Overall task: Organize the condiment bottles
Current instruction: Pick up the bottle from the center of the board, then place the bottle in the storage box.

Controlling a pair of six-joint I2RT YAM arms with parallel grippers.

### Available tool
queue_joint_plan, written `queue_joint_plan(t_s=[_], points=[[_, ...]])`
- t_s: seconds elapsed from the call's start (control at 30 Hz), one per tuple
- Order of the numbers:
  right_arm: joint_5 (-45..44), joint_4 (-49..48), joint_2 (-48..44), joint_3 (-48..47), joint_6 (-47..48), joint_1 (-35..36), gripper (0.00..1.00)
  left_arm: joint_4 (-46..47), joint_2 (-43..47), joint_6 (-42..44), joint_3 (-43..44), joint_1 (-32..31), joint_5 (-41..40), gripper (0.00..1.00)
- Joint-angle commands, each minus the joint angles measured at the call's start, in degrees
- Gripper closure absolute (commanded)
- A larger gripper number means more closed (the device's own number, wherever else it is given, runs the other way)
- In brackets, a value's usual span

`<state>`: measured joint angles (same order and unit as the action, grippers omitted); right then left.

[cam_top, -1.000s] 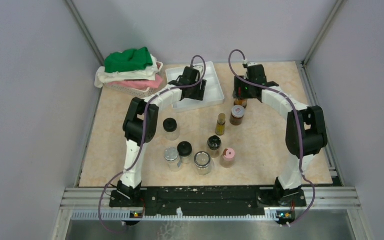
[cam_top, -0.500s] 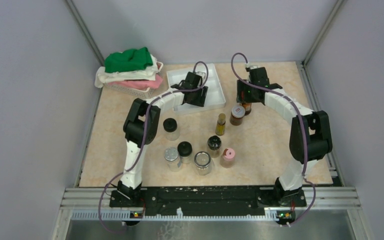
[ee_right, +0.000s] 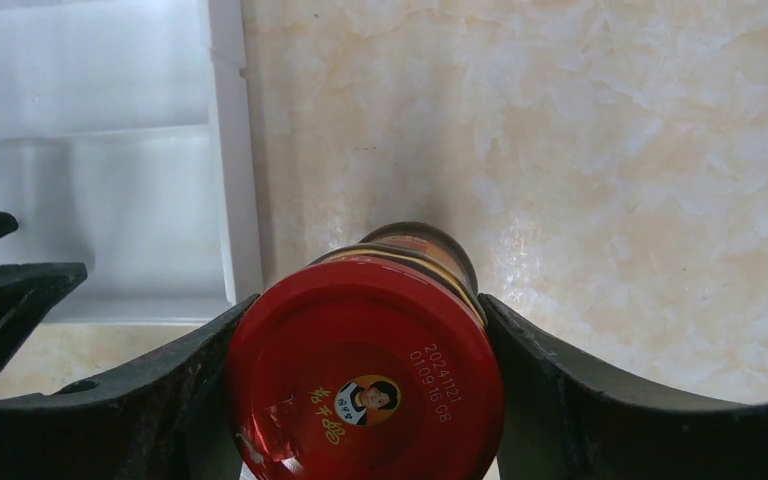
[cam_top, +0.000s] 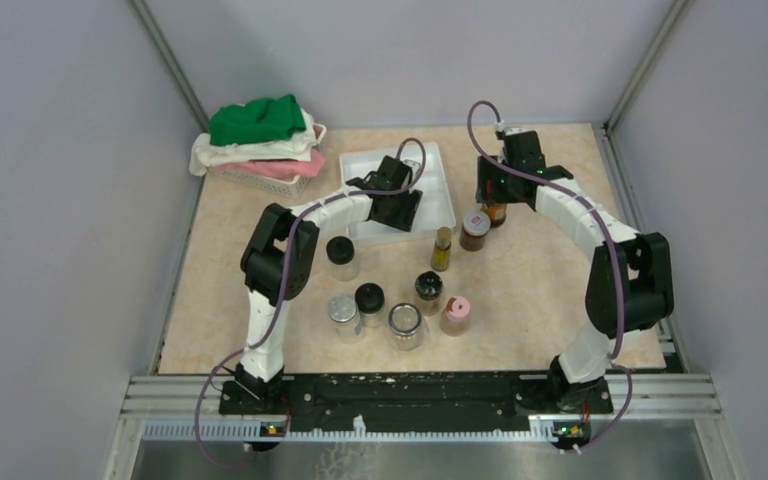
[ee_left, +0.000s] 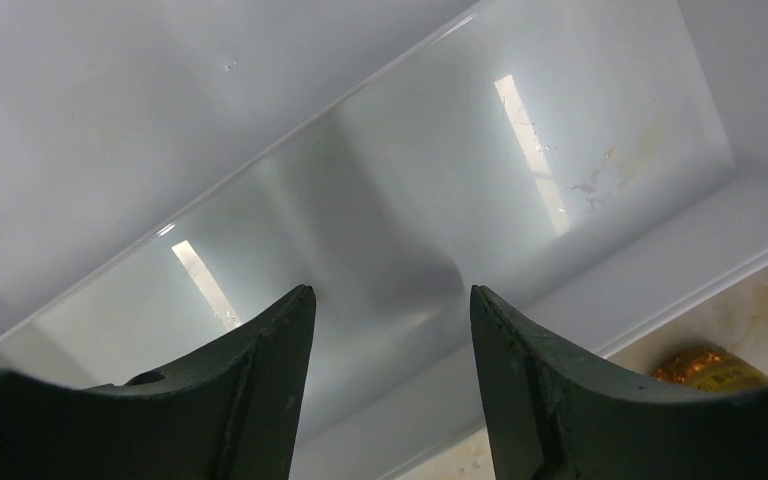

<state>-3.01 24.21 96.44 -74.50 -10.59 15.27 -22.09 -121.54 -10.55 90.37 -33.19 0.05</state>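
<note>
My right gripper (cam_top: 494, 192) (ee_right: 365, 305) is shut on a red-capped jar (ee_right: 365, 375) (cam_top: 496, 212), just right of the white stepped tray (cam_top: 360, 162). My left gripper (cam_top: 397, 200) (ee_left: 390, 292) is open and empty over the tray's near part (ee_left: 410, 150). A white-red capped jar (cam_top: 476, 228) stands beside the held jar. A slim amber bottle (cam_top: 442, 247) stands below the tray, and its gold cap (ee_left: 705, 366) shows in the left wrist view. Black-capped jars (cam_top: 340, 255) (cam_top: 369, 298) (cam_top: 428, 288), silver-capped jars (cam_top: 344, 313) (cam_top: 405, 325) and a pink-capped jar (cam_top: 455, 313) stand mid-table.
A basket of folded cloths (cam_top: 260, 140), green on top, sits at the back left. Grey walls enclose the table on three sides. The tray's right rim (ee_right: 228, 150) lies close to the held jar.
My left gripper has moved right and nearer across the tray, and the tray has shifted slightly. My right gripper has moved a little right with the red-capped jar.
</note>
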Motion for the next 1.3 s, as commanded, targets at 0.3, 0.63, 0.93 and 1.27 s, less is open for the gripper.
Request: queue_joint_plan(t_s=[0.3, 0.63, 0.93, 1.27], points=[[0.20, -3.72, -4.99, -2.93, -0.11, 0.03, 1.00, -4.47, 10.58, 2.93, -7.76, -2.59, 2.60, 0.36], [1.12, -2.43, -1.39, -9.63, -0.08, -0.02, 1.00, -8.68, 12.48, 4.27, 1.26, -2.54, -6.88, 0.14], [4.15, -2.11, 8.07, -23.11, 1.44, 0.03, 1.00, -11.95, 13.76, 4.03, 12.07, -1.02, -12.44, 0.01], [16.50, -11.34, 17.16, -28.60, -1.16, 0.11, 1.00, -10.87, 12.41, 4.50, 9.05, 1.82, -13.29, 0.01]])
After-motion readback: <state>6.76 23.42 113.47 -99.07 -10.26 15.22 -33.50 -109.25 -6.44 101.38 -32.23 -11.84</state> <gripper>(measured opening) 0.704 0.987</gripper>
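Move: The left hand is low inside the white tray's near compartment, the tray's middle about 8 cm ahead and 1 cm left. From that hand, the thin bottle is 7 cm right, 7 back; the black-lidded jar 13 left, 10 back. The right hand already holds the red-lidded jar; from it the tray's middle lies some 20 cm left, 6 ahead, 11 below, and the white-lidded jar 5 back, 4 left, 8 below. Back about 5 cm goes the left hand, its fingertips still against the tray's near wall, dragging it; then it rises clear some 15 cm, easing forward and left while the fingers open wide and tip up. The right hand, keeping its grip on the red-lidded jar, waits, then arcs forward about 9 cm and left 5, up and partly down, towards the tray's far right corner. ##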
